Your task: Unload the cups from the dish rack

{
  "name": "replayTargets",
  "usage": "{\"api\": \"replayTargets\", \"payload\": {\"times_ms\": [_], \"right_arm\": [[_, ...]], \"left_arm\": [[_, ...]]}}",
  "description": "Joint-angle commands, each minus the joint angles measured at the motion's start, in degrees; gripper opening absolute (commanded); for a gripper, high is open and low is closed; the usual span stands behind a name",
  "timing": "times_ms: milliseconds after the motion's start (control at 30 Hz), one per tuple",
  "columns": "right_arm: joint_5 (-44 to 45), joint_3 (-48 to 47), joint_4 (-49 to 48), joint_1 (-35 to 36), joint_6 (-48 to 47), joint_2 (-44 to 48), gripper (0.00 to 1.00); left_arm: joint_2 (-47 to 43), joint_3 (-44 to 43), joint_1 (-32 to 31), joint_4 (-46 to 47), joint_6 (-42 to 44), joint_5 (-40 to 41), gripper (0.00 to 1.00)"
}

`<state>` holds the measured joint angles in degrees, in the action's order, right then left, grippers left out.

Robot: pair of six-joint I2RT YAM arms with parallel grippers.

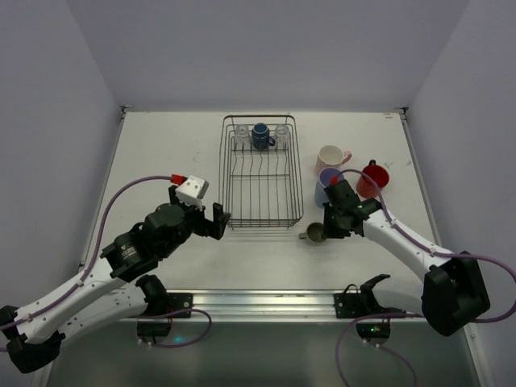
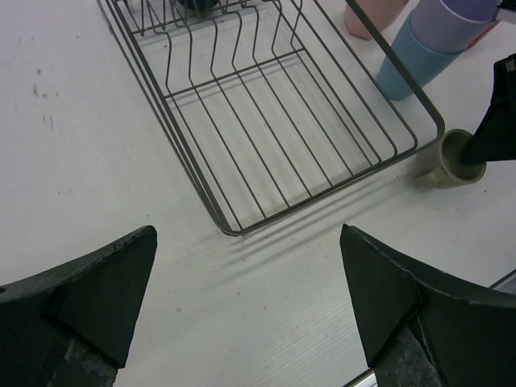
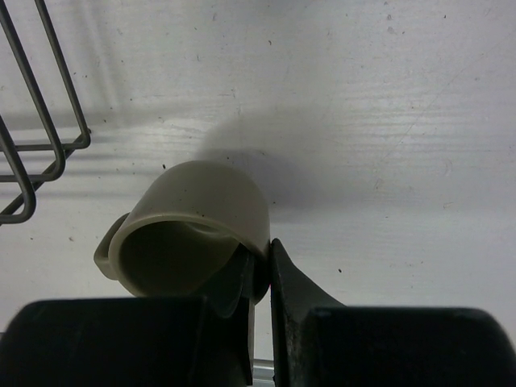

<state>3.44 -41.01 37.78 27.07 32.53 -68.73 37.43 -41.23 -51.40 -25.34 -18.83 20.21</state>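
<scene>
The dish rack stands mid-table. At its far end it holds a dark blue cup between two clear glasses. Right of it stand a pink mug, a lavender cup stacked in a light blue one, and a red mug. My right gripper is shut on the rim of the olive-green cup, one finger inside and one outside, by the rack's near right corner. My left gripper is open and empty, just off the rack's near left corner.
In the left wrist view the olive-green cup sits low on the table beside the rack, with the stacked cups behind it. A metal rail runs along the table's near edge. Walls close in the table's sides and back.
</scene>
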Motion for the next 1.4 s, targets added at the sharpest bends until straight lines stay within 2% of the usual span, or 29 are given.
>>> {"api": "replayTargets", "payload": {"times_ms": [0,200,567,700,833,967,1000,1167,1233,1367], "right_arm": [[-1.0,-0.4,1.8,0.4,0.6,1.4,0.08],[-1.9,0.1,2.6,0.4,0.6,0.4,0.12],[-1.8,0.9,1.5,0.4,1.0,2.4,0.34],[-0.4,0.1,1.6,0.5,1.0,6.2,0.43],[0.2,-1.5,1.1,0.5,0.8,14.2,0.5],[-2.1,-2.3,-0.6,0.6,0.3,22.8,0.62],[-2.6,-2.8,-0.7,0.6,0.1,24.5,0.68],[-6.2,-3.8,-3.8,0.6,-0.6,36.1,0.8],[-7.4,-4.2,-5.2,0.5,-0.6,38.7,0.81],[-9.8,-4.6,-8.9,0.5,-0.9,43.9,0.76]], "left_arm": [[1.1,-1.5,0.0,1.3,1.0,-0.3,1.0],[1.5,-1.9,0.0,1.4,0.8,-0.3,1.0],[1.3,-2.0,0.0,1.3,1.1,0.0,1.0],[1.2,-2.0,0.0,1.3,1.1,0.4,1.0],[1.6,-3.1,0.0,1.2,0.6,-0.5,1.0],[3.3,-6.6,0.0,1.3,-0.2,-1.6,1.0],[3.8,-7.2,0.0,1.5,-0.9,-1.7,1.0],[11.6,-11.9,0.0,5.2,-2.5,-0.8,1.0],[15.4,-13.5,0.0,7.0,-2.9,0.9,1.0],[29.5,-20.5,0.9,10.6,-2.8,4.7,0.98]]}}
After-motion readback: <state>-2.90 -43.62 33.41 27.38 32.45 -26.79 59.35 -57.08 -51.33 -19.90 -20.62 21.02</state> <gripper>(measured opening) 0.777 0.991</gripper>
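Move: The small grey-green cup is already between the right fingers by its right-hand wall, tipped, with its middle some 3 cm left of that hand and 3 cm lower. The purple-and-blue cup stack stands about 11 cm ahead of the hand, the dish rack's middle roughly 17 cm ahead and 16 cm left. From the left hand, the blue mug is about 26 cm ahead, 11 cm right and 17 cm below, the left glass some 5 cm left of the mug; the grey-green cup lies about 25 cm right, level fore and aft, 19 cm below. The grey-green cup is let go onto the table beside the rack's near right corner: the right fingers spread from nearly shut to mostly open while the hand eases back and slightly down about 1 cm, then it climbs some 20 cm clear, swinging its fingertips up from pointing down. Late on, the open, empty left hand sets off right, forward and up, about 9 cm in all, over the rack towards the blue mug. ##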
